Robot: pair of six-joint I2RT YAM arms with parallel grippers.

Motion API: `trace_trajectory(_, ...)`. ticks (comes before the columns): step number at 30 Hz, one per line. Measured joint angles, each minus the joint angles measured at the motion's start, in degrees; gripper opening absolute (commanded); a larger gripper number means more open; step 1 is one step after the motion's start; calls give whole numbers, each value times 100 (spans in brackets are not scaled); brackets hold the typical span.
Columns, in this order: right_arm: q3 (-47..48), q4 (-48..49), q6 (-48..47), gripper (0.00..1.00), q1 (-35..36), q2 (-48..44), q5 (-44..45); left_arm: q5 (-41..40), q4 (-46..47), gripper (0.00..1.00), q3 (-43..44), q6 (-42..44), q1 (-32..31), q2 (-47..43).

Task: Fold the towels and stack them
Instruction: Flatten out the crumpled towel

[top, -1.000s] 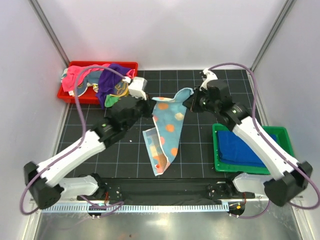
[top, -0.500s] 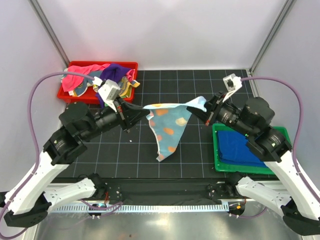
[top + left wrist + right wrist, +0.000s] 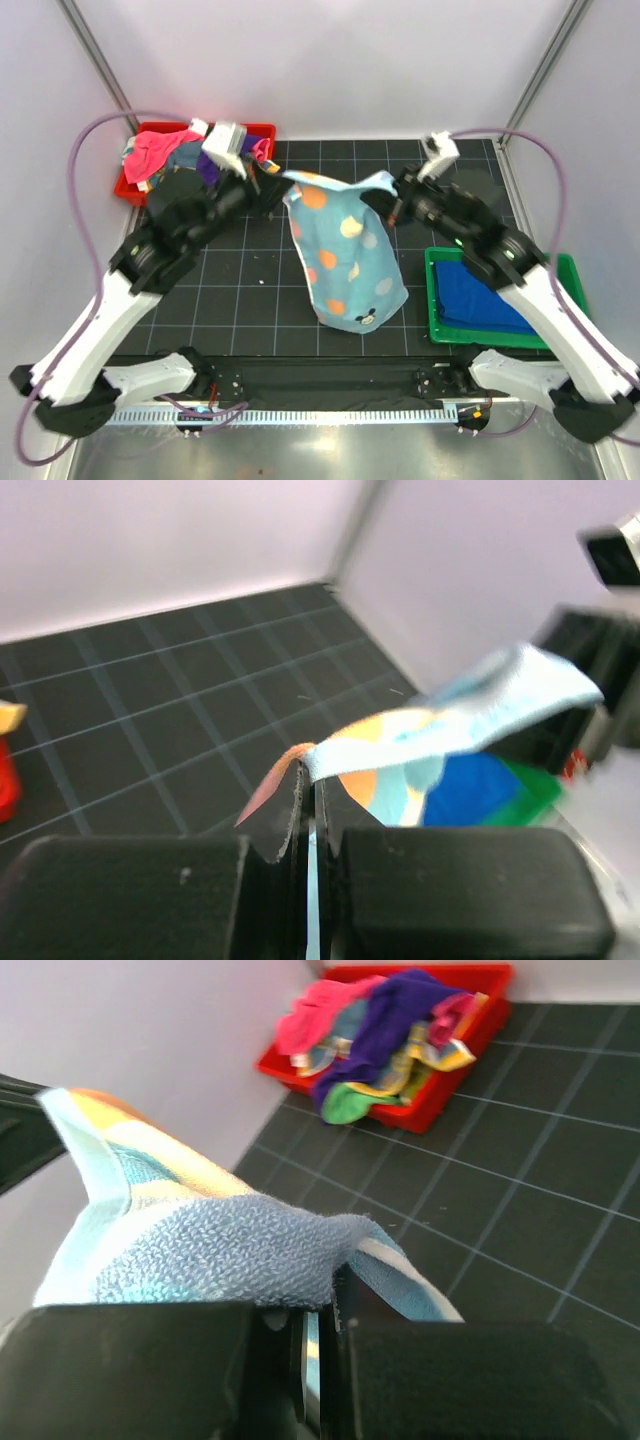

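A light blue polka-dot towel point(image 3: 342, 250) hangs spread out above the black mat, held by its two upper corners. My left gripper point(image 3: 274, 186) is shut on its left corner point(image 3: 312, 762). My right gripper point(image 3: 392, 196) is shut on its right corner point(image 3: 300, 1250). The towel's lower edge reaches down toward the mat's near part. More towels, pink, purple and yellow-edged point(image 3: 165, 152) point(image 3: 385, 1030), lie heaped in the red tray point(image 3: 135, 190) at the back left. A royal blue towel point(image 3: 472, 297) point(image 3: 470, 790) lies folded in the green tray point(image 3: 500, 338) at the right.
The black gridded mat point(image 3: 250, 300) covers the table between white walls. The red tray point(image 3: 470, 1035) stands against the back left corner, the green tray near the right arm's base. A metal rail point(image 3: 320, 412) runs along the near edge.
Both grippers have risen and drawn apart toward the back with the polka-dot towel. The towel has opened from a twisted strip into a wide hanging sheet.
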Motion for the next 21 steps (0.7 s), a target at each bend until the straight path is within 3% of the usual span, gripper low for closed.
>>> trace_trajectory(4,417,330,-57,1,-286,1547,468,361,426,0,352,-487,1399,1368)
trace_trajectory(8,1119,734,-107,1,-804,3598,584,516,857,1,837,-866,2179,3436)
trace_trajectory(9,1360,776,-120,4,-931,4164,595,573,866,12,1152,-907,2291,4065)
trace_trajectory(11,1939,780,-129,14,-1152,5248,577,702,892,16,1858,-962,2433,5169)
trace_trajectory(12,2295,748,-129,29,-1255,5790,557,767,831,29,2319,-1001,2503,5768)
trace_trajectory(13,2662,686,-114,36,-1346,6334,544,831,824,40,2771,-1008,2575,6314)
trace_trajectory(15,3272,603,-140,48,-1484,7187,485,949,761,50,3368,-1049,2708,7090)
trace_trajectory(17,3550,415,-157,55,-1613,7656,474,988,629,56,3473,-1047,2815,7375)
trace_trajectory(21,3547,68,-149,69,-1757,7622,573,990,634,66,3110,-1051,2922,7119)
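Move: Each hand still holds an upper corner of the dotted towel, its lower hem on the table. The strip of far table where the top edge goes is about 36 cm ahead and 42 below the left hand, 34 ahead and 37 below the right. The red bin stands roughly 32 cm ahead and 28 left of the left hand; the green bin some 7 cm back and 35 right of the right hand. Both arms fling the dotted towel some 30-35 cm forward and as far down, opening late to release its corners. ##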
